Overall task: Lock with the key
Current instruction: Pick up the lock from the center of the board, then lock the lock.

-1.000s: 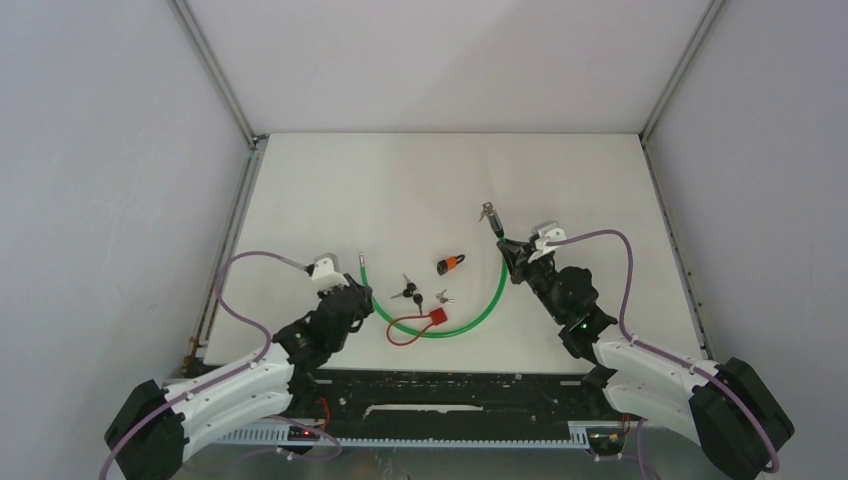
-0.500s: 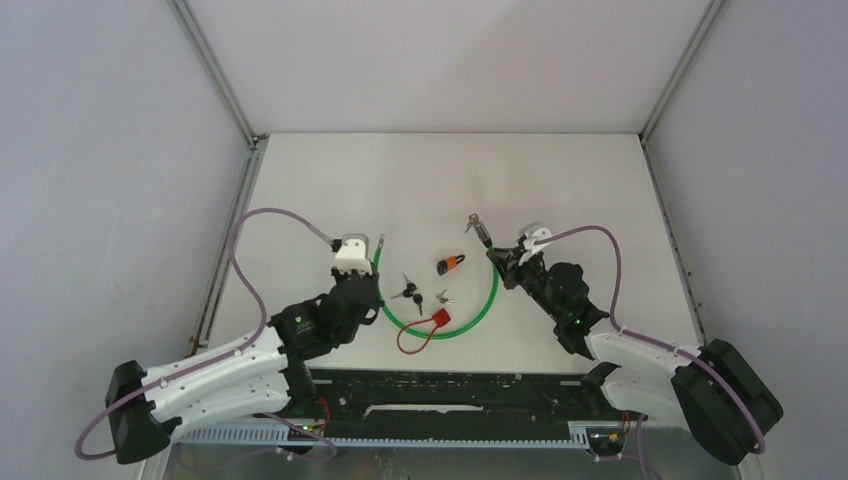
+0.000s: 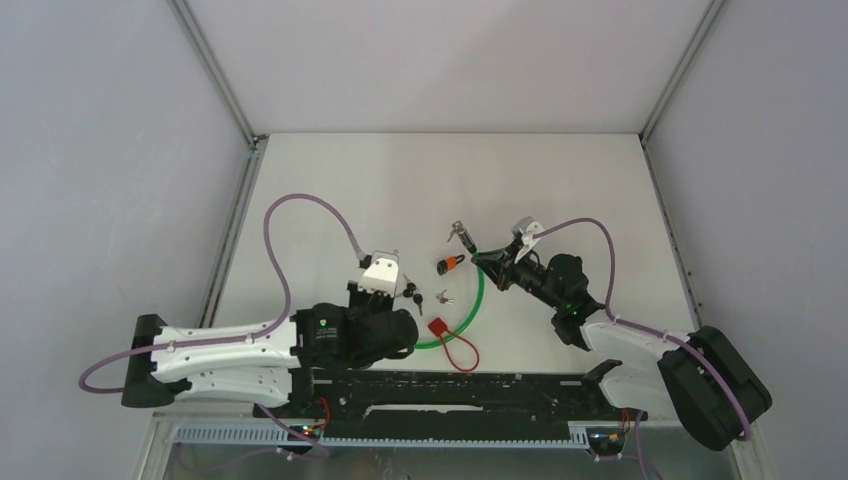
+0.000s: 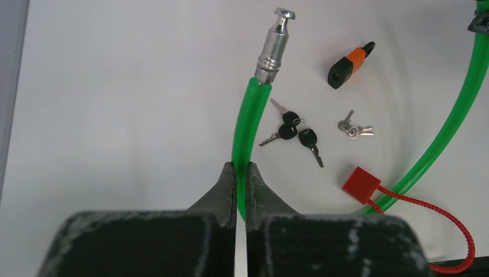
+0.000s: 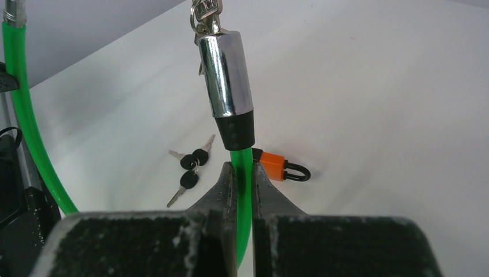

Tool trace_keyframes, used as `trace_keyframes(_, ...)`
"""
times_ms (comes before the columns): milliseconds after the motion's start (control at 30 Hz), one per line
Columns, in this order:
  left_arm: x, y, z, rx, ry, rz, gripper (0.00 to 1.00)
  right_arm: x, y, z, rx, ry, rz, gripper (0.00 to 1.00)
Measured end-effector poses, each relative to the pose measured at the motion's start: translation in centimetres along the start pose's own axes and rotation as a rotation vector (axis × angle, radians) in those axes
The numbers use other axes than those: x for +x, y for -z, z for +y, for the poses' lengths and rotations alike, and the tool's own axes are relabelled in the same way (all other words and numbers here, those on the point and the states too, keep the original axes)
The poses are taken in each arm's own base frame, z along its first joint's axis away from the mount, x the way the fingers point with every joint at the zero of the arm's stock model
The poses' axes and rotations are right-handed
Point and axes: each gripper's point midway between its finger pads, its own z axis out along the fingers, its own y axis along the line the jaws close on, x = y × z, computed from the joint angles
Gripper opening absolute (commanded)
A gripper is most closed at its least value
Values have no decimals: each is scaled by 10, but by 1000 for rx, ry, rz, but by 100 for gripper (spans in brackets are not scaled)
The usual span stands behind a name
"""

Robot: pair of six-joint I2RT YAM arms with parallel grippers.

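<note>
A green cable lock (image 3: 478, 300) curves across the table. Its bare metal pin (image 4: 275, 40) points away from my left gripper (image 4: 241, 168), which is shut on the green cable just behind it. Its chrome barrel (image 5: 226, 75) is raised off the table. A key on a ring (image 5: 204, 11) sticks in the barrel's top end. My right gripper (image 5: 242, 167) is shut on the cable just below the barrel's black collar. In the top view the barrel (image 3: 460, 236) and the pin (image 3: 392, 254) are apart, with the left gripper (image 3: 385, 295) and the right gripper (image 3: 492, 264) on either side.
Between the arms lie a small orange padlock (image 3: 450, 264), a bunch of black-headed keys (image 4: 294, 130), three small silver keys (image 4: 354, 128) and a red seal tag (image 4: 362, 184) with a red cord. Grey walls enclose the table.
My left gripper shut on the cable behind the pin and swung it right. My right gripper carried the barrel left. The green loop drew tighter and the red tag shifted right.
</note>
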Motion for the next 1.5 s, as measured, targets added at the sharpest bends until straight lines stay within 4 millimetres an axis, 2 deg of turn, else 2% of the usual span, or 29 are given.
trace_keyframes(167,-5,0,4,-6,-16,-69,0,-2,0,2,-11,0,-8,0)
trace_keyframes(367,7,-11,16,4,-35,-197,2,-4,-8,7,22,53,-33,0)
trace_keyframes(500,10,-15,14,56,-18,-260,0,2,-15,13,27,112,-40,0)
trace_keyframes(667,2,-15,-7,127,-33,-286,0,5,-22,19,39,173,-58,0)
trace_keyframes(933,23,-34,-64,181,-252,-200,0,-7,-27,23,75,224,-133,0)
trace_keyframes(1000,23,-36,-72,188,-264,-190,0,-8,-28,23,83,229,-138,0)
trace_keyframes(1067,21,-36,-76,189,-245,-187,8,-9,-28,18,115,228,-142,0)
trace_keyframes(1100,19,-36,-76,181,-220,-184,18,-10,-27,15,137,229,-145,0)
trace_keyframes(1167,18,-36,-70,161,-151,-166,47,-13,-25,7,189,228,-156,0)
trace_keyframes(1233,18,-36,-57,132,-53,-138,64,-16,-23,-4,258,223,-166,0)
trace_keyframes(1267,19,-35,-50,118,-5,-125,78,-17,-21,-10,295,220,-169,0)
trace_keyframes(1300,19,-35,-40,101,67,-111,87,-18,-18,-15,332,218,-173,0)
trace_keyframes(1367,18,-30,-22,75,187,-97,98,-21,-14,-25,394,214,-181,0)
trace_keyframes(1500,21,-17,12,60,399,-88,100,-25,-7,-38,479,210,-192,0)
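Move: The lock head of the green hose, which my right fingers hold just behind it, lies about 11 cm ahead and 12 cm right of my left hand, nearly level. The padlock is some 15 cm ahead and 12 cm right of my left hand, the black keys about 7 cm ahead and 4 cm right, both roughly 18 cm down. From my right hand, the plug end in my left fingers lies about 14 cm left, level in depth, 5 cm higher. After a small drift left with the fingertips tipping up, my left hand sweeps about 9 cm right and a little down, then swings back left as far, rolling its left side down and opening wide, its hold on the green hose ended. My right hand keeps its pinch behind the lock head, eases left tipping up, then goes forward and right about 5 cm while turning clockwise. ##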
